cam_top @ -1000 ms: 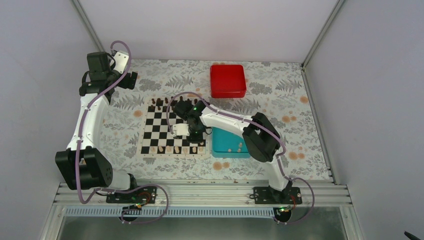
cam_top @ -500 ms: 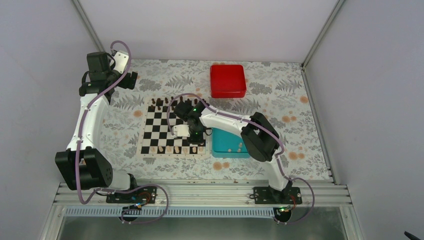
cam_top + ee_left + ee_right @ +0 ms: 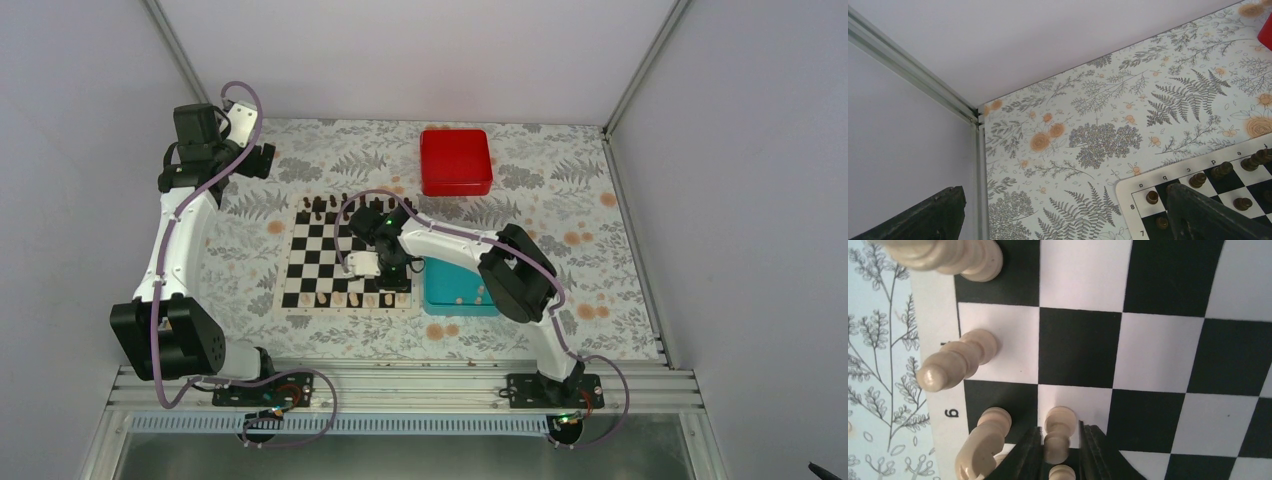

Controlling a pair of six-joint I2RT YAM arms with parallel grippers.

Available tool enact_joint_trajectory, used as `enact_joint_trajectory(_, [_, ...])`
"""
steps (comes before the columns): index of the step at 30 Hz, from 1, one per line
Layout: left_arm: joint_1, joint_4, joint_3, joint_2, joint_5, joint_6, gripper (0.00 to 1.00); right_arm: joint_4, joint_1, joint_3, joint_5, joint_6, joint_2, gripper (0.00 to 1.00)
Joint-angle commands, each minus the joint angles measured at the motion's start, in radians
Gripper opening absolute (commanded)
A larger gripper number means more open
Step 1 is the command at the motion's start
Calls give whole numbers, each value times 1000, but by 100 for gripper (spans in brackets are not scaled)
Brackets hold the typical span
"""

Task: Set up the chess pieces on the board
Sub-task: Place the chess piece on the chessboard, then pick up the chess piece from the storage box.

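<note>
The board (image 3: pixel 330 250) lies mid-table, with pale chess pieces (image 3: pixel 355 298) lined along its near edge and dark ones (image 3: pixel 318 207) along the far edge. My right gripper (image 3: pixel 392 278) is low over the board's near right corner. In the right wrist view it (image 3: pixel 1059 440) is opening around a pale pawn (image 3: pixel 1058 432) that stands on a white square, one finger on each side. Other pale pieces (image 3: pixel 955 362) stand beside it in the edge row. My left gripper (image 3: pixel 1063 200) is open and holds nothing, raised beyond the board's far left corner (image 3: pixel 1133 187).
A teal tray (image 3: pixel 460 285) with a few pale pieces sits right of the board, under the right arm. A red box (image 3: pixel 456 160) stands at the back. Dark pieces (image 3: pixel 1152 196) fill the far left corner. The enclosure walls are close to the left arm.
The right gripper has come down slightly over the board's near right corner. The left arm has not moved.
</note>
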Motion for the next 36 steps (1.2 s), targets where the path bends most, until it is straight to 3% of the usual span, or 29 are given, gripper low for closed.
enact_joint_trajectory(1, [7, 13, -2, -23, 19, 5, 100, 33, -12, -15, 23, 0, -6, 28])
enact_joint_trajectory(7, [6, 13, -2, -23, 17, 7, 100, 27, -35, -16, 61, 14, -94, 39])
enact_joint_trajectory(12, [7, 12, -2, -27, 16, 6, 100, -25, -94, -24, 67, 25, -219, 41])
enact_joint_trajectory(19, [7, 12, 1, -26, 20, 8, 100, -30, -271, -146, 87, 37, -369, 41])
enact_joint_trajectory(25, [7, 9, 7, -23, 21, 6, 100, 33, -380, -295, 75, 28, -374, 41])
enact_joint_trajectory(36, [7, 9, 2, -33, 16, 4, 100, 109, -431, -362, 55, 26, -319, 39])
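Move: The right fingers are still closed about the white pawn on g2. The next pawn, the front-left one in the blue tray, is about 18 cm to the right, 6 cm ahead and 1 cm lower; another tray pawn is roughly 21 cm right and 4 ahead. The h2 pawn is some 3 cm to the right, level with the hand, and the g1 piece 4 cm straight behind. From the left hand that tray pawn is around 48 cm right, 16 back and 26 down. The right hand opens its fingers about a third of their range to let go of the pawn on g2, easing slightly forward before it rises clear by some 12 cm and swings right over the h2 pawn and the tray's near side. It travels about 17 cm right and 8 cm forward in all, turning roughly 25 degrees clockwise, then sinks again to slow down with open fingers close above the front-left pawn in the blue tray, not touching it yet. ##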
